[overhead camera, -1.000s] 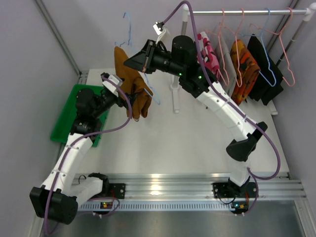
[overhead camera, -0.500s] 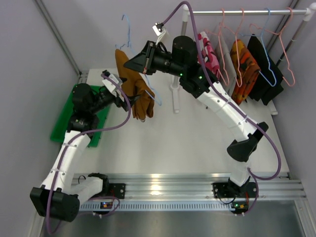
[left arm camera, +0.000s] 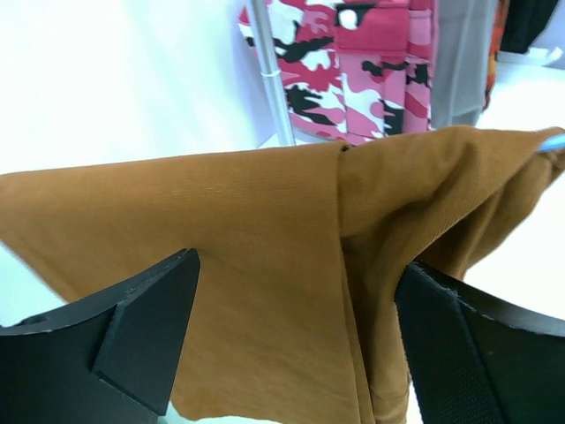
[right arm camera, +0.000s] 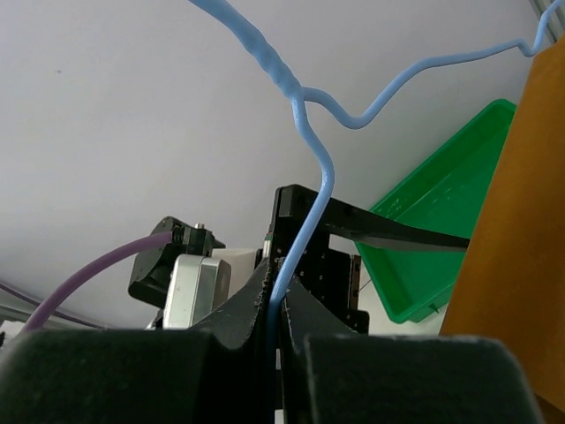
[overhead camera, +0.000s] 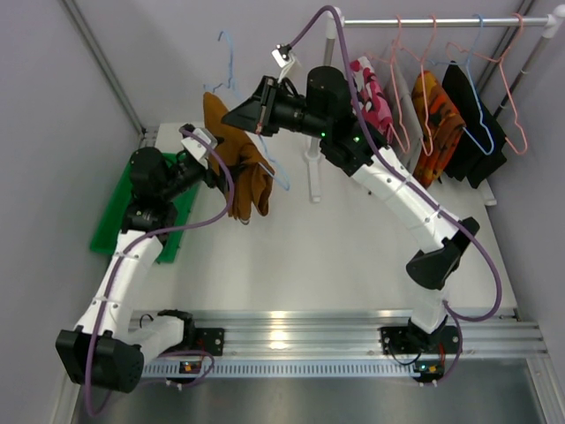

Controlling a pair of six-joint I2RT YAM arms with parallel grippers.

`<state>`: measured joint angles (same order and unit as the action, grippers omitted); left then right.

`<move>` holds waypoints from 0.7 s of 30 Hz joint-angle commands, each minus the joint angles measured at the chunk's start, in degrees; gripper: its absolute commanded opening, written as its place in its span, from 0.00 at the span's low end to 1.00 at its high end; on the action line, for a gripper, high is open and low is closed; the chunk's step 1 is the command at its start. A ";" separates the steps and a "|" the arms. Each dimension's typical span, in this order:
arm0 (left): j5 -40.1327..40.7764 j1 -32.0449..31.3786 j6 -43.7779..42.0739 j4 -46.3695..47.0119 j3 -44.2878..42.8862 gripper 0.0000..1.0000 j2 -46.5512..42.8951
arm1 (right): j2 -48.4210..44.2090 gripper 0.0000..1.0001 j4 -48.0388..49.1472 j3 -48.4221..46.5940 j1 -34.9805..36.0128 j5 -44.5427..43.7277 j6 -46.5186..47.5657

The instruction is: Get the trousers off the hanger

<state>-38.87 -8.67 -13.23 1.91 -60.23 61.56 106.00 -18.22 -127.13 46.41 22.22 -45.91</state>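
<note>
The mustard-brown trousers (overhead camera: 240,163) hang folded over a light-blue wire hanger (overhead camera: 229,64), held up above the table's left half. My right gripper (overhead camera: 233,113) is shut on the hanger's wire (right arm camera: 305,177), which is pinched between the fingertips (right arm camera: 275,296). In the left wrist view the brown cloth (left arm camera: 265,256) fills the gap between the wide-apart black fingers (left arm camera: 132,336). My left gripper (left arm camera: 296,318) is open around it, just left of the trousers (overhead camera: 210,163) in the top view. The pink camouflage garment hangs on the rack.
A green tray (overhead camera: 115,212) lies on the table under my left arm. The rack's rail (overhead camera: 441,19) at the back right carries pink and blue wire hangers, an orange patterned garment (overhead camera: 434,124) and a black garment (overhead camera: 472,119). Its pole (overhead camera: 313,168) stands mid-table.
My left gripper has stayed in about the same place, and so have the hanging brown trousers. The right gripper keeps the hanger raised in the same place.
</note>
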 commanded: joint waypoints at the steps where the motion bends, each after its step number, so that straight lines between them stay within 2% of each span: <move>1: 5.82 0.58 1.80 7.84 -0.33 0.88 0.92 | -5.89 0.00 14.61 -1.81 -0.18 1.60 -2.59; 2: 6.35 0.58 3.46 8.80 -0.33 0.83 1.28 | -5.80 0.00 15.31 -1.63 -0.10 1.60 -3.21; 3: 7.14 0.49 4.17 9.16 -0.50 0.73 1.89 | -5.71 0.00 15.40 -1.63 -0.09 1.43 -3.92; 6: 7.32 0.23 5.67 10.30 -0.77 0.55 2.60 | -5.54 0.00 15.76 -1.63 0.17 1.34 -4.19; 9: 5.48 -0.12 6.46 10.22 -1.21 0.42 3.39 | -5.54 0.00 16.11 -1.54 0.17 1.34 -4.63; 13: 3.28 -0.56 8.04 9.95 -2.52 0.10 4.18 | -5.54 0.00 16.46 -1.54 0.17 1.34 -4.89; 14: 3.02 -0.56 8.92 9.78 -2.88 0.05 4.36 | -5.71 0.00 16.46 -1.54 0.17 1.42 -4.89; 16: 2.58 -0.56 9.54 9.52 -3.75 0.00 4.53 | -5.80 0.00 16.46 -1.45 0.08 1.43 -4.63; 21: 1.96 -0.56 10.07 8.20 -5.60 0.00 3.40 | -6.59 0.00 15.58 0.47 -0.44 1.08 -3.22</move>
<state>-38.52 -9.76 -3.97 7.14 -62.08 65.54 105.91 -14.37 -125.97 46.33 21.06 -50.74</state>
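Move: The brown trousers hang right in front of the left hand's open fingers, their middle about 4 cm ahead, 3 cm to the right and some 6 cm lower. The blue hanger they are folded over centres roughly 5 cm ahead, 2 cm right and 6 cm above that hand; the green tray is far below, about 31 cm to its left and 6 cm farther out. From the right hand, the trousers' middle lies about 7 cm ahead, 2 cm right and 18 cm down. The trousers' hanging cloth, just below the folded top, is caught by the left hand: it edges about 1.5 cm forward towards them while its wide-open fingers begin to close, then drifts a little over 1 cm right as they shut and pinch a fold, finally rising slightly. Its right side tips up some 5 degrees. The right hand keeps its shut grip on the hanger's shoulder, lifting only about 1 cm. ##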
